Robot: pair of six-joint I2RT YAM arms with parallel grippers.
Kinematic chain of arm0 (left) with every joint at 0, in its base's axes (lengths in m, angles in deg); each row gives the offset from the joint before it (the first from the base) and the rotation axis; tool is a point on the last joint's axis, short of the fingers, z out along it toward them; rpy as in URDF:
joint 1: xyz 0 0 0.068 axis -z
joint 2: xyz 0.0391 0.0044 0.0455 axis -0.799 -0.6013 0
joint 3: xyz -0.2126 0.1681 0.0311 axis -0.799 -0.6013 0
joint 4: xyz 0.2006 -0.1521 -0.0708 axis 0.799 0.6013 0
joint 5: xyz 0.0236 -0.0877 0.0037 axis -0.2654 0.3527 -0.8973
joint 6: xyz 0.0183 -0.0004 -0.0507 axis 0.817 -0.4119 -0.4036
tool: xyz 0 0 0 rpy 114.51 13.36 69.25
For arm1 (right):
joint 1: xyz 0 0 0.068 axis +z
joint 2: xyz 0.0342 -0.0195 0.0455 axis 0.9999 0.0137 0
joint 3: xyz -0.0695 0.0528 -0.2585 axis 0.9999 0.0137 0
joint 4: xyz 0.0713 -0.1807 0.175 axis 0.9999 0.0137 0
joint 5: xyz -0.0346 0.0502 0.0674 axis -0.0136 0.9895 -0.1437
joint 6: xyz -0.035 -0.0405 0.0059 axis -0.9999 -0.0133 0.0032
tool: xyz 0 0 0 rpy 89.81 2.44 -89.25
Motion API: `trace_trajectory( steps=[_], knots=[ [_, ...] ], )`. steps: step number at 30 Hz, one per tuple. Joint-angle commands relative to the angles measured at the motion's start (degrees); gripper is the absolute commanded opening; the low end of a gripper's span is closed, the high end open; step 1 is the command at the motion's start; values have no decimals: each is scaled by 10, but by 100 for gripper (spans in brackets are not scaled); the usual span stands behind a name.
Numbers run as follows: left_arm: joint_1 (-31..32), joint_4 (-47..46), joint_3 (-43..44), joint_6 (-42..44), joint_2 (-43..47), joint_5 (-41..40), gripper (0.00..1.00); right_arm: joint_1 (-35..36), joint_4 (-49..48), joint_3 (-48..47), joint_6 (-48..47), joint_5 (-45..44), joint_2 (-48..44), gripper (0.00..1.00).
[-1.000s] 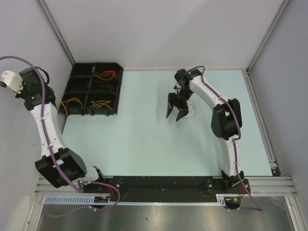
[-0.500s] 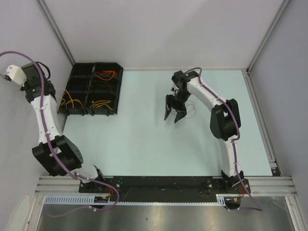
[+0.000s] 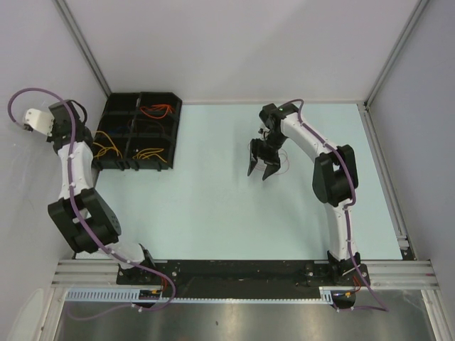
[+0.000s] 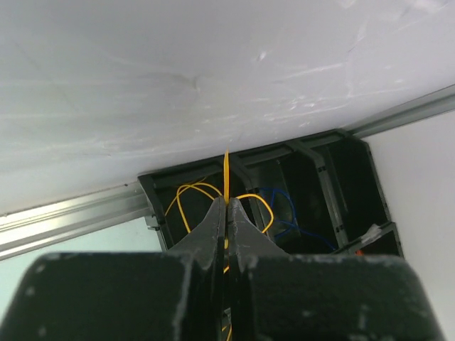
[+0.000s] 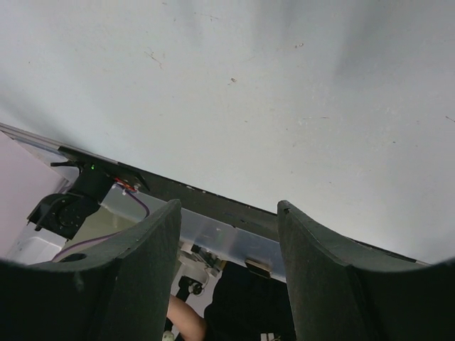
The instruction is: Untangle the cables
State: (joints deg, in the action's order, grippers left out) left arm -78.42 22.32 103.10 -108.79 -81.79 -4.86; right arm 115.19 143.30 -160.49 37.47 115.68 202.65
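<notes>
In the left wrist view my left gripper (image 4: pixel 227 202) is shut on a thin yellow cable (image 4: pixel 227 169), which runs up out of the fingertips. More yellow loops (image 4: pixel 186 192) and a blue cable (image 4: pixel 288 213) lie in the black tray (image 4: pixel 249 158) beyond. From above, the left wrist (image 3: pixel 60 121) sits at the tray's left side and hides its fingers. Yellow cables (image 3: pixel 106 150) and orange-red cables (image 3: pixel 156 110) lie in the tray (image 3: pixel 174 131). My right gripper (image 3: pixel 260 169) (image 5: pixel 227 206) hangs open over mid-table, holding nothing. A thin pinkish-red cable loop (image 3: pixel 284 162) lies just right of it.
The tray stands at the table's far left corner, close to the left wall (image 3: pixel 43 64). A black rail with the arm bases (image 3: pixel 242 270) runs along the near edge. Metal frame posts (image 3: pixel 387 64) bound the back right corner.
The left arm has folded up, its elbow drawn in toward the left wall and its wrist shifted right toward the tray. The right gripper has barely moved.
</notes>
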Motion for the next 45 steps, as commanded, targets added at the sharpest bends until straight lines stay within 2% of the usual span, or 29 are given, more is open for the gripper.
trace_trajectory(
  steps=[1,10,15,18,19,20,21,22,27,30,34,38,41,44,45],
  knots=[
    [8,-50,-20,-35,-22,-8,0,-2,16,-19,7,-5,-4,61],
    [8,-85,-54,-25,-81,45,0,-2,18,-41,9,3,17,61],
    [8,-98,-28,-5,-127,101,2,-4,20,-47,7,5,22,61],
    [8,-81,-2,-1,-143,116,14,-6,21,-48,7,5,20,61],
    [8,-79,0,1,-139,121,32,-7,19,-45,6,5,20,61],
    [8,-77,0,0,-137,127,40,-7,19,-46,6,5,20,61],
    [9,-69,2,1,-135,127,54,-8,17,-44,5,6,18,61],
    [9,-64,7,2,-130,127,60,-8,15,-45,5,8,16,61],
    [17,-32,8,6,-107,147,75,-11,-3,-38,7,16,10,61],
    [45,-13,9,24,-87,133,83,-13,-19,-27,8,23,1,61],
    [96,23,50,42,-81,126,86,-22,-41,-5,10,31,-27,61],
    [159,74,110,66,-80,107,86,-32,-58,10,9,28,-56,61],
    [211,79,136,72,-81,112,85,-44,-76,33,15,22,-93,61],
    [249,93,156,75,-92,115,84,-67,-102,76,28,15,-143,61],
    [286,97,162,79,-101,122,84,-73,-111,107,33,8,-160,61]
  ],
)
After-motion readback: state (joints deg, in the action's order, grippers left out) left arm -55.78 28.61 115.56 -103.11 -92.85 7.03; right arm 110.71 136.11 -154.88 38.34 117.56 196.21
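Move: Some 5 cm ahead of the left hand, 2 cm to its right and 21 cm below lies the near-left compartment of the black tray, with the lower loops of the held yellow cable already hanging there. The other yellow cable is in the near-right compartment, about 5 cm ahead and 19 cm right; the blue cable is roughly 16 cm ahead and 7 cm right, both similarly low. From the right hand that near-left compartment lies about 64 cm left, 14 cm ahead and slightly lower. Lowering the yellow cable by about 13 cm and easing forward towards the near-left compartment, the left hand opens its fingers wide and lets go. It then swings clear to its right by some 17 cm, rising and reaching forward as the wrist turns clockwise. Late on, the open right hand drifts a couple of centimetres forward near the pink cable. ##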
